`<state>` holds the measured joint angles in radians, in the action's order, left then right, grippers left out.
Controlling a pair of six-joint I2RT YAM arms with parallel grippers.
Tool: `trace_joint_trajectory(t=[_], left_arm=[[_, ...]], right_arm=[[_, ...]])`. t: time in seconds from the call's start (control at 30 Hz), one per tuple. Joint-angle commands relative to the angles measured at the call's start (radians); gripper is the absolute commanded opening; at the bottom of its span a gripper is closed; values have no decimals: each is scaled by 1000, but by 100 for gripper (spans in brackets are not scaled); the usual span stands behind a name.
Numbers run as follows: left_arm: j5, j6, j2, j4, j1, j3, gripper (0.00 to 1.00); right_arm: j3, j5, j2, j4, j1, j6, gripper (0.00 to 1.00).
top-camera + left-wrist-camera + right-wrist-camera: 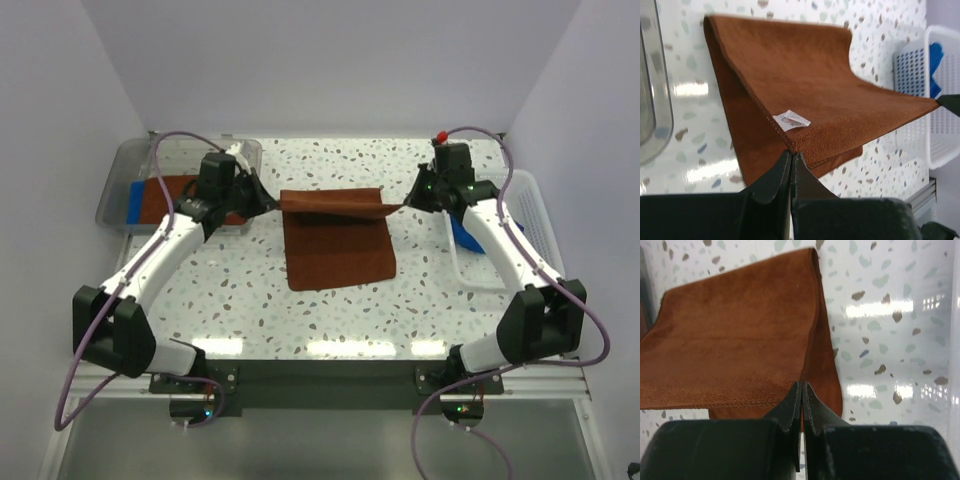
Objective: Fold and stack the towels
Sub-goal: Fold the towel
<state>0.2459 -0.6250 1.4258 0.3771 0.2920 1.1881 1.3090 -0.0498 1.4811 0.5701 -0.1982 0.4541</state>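
Note:
A rust-brown towel point(335, 240) lies in the middle of the table, its far edge lifted and stretched between both grippers. My left gripper point(270, 203) is shut on the towel's far left corner point(792, 148), close to its white label point(791, 120). My right gripper point(408, 205) is shut on the far right corner point(802, 382). The near part of the towel rests flat on the table. Another brown towel point(165, 197) and a blue towel point(134, 203) lie in the clear tray point(118, 180). A further blue towel point(466, 236) sits in the white basket point(538, 225).
The clear tray stands at the far left of the speckled table, the white mesh basket point(920, 75) at the right edge. Purple cables loop over both arms. White walls close in the back and sides.

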Motion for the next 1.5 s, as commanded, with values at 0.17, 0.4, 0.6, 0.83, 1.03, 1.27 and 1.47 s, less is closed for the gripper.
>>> trace_joint_trajectory(t=[0.17,0.4,0.6,0.83,1.03,1.27,1.47], left_arm=[[-51,-125,-120,-87,145,-338,0],[-89,-171,-117,-144,197,-539,0],[-97,-165,-64,-182,220,-590,0],[-120,-177,-16,-185,279,-579,0],[-178,-176,-51,-126,288,-552,0],[-186,-180,-74,-78,299,-533,2],[-197,-176,-108,-23,308,-464,1]], right_arm=[[-290,-15,-131,-24,0,24,0],[-456,-19,-113,-94,-1,43,0],[-528,-41,-44,-157,-6,63,0],[-559,-30,1,-182,-12,64,0],[-545,-19,-16,-168,-12,60,0],[-534,-12,-13,-150,-12,54,0],[-496,-7,-74,-112,-14,55,0]])
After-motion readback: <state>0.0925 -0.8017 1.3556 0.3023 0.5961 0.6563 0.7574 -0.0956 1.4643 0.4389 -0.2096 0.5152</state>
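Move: The brown towel's far edge is already held up at its corners. The lower layer's near-left corner, where it is to be laid, is some 15 cm back, 3 cm right and 19 cm below the left hand; the near-right corner is about 12 cm back, 1 cm left and 19 cm below the right hand. The clear tray is centred about 23 cm left and 11 cm ahead of the left hand, the white basket some 25 cm right of the right hand, level with it. The towel's held edge is swept back and down over its lower half towards the near edge, both arms together: about 15 cm back on the left, 12 on the right, and some 18 down. The backward part comes first, then the hands sink nearly straight and stay low, the left easing up a little. Fingers keep their pinch and tip over 20–25 degrees steeper. ##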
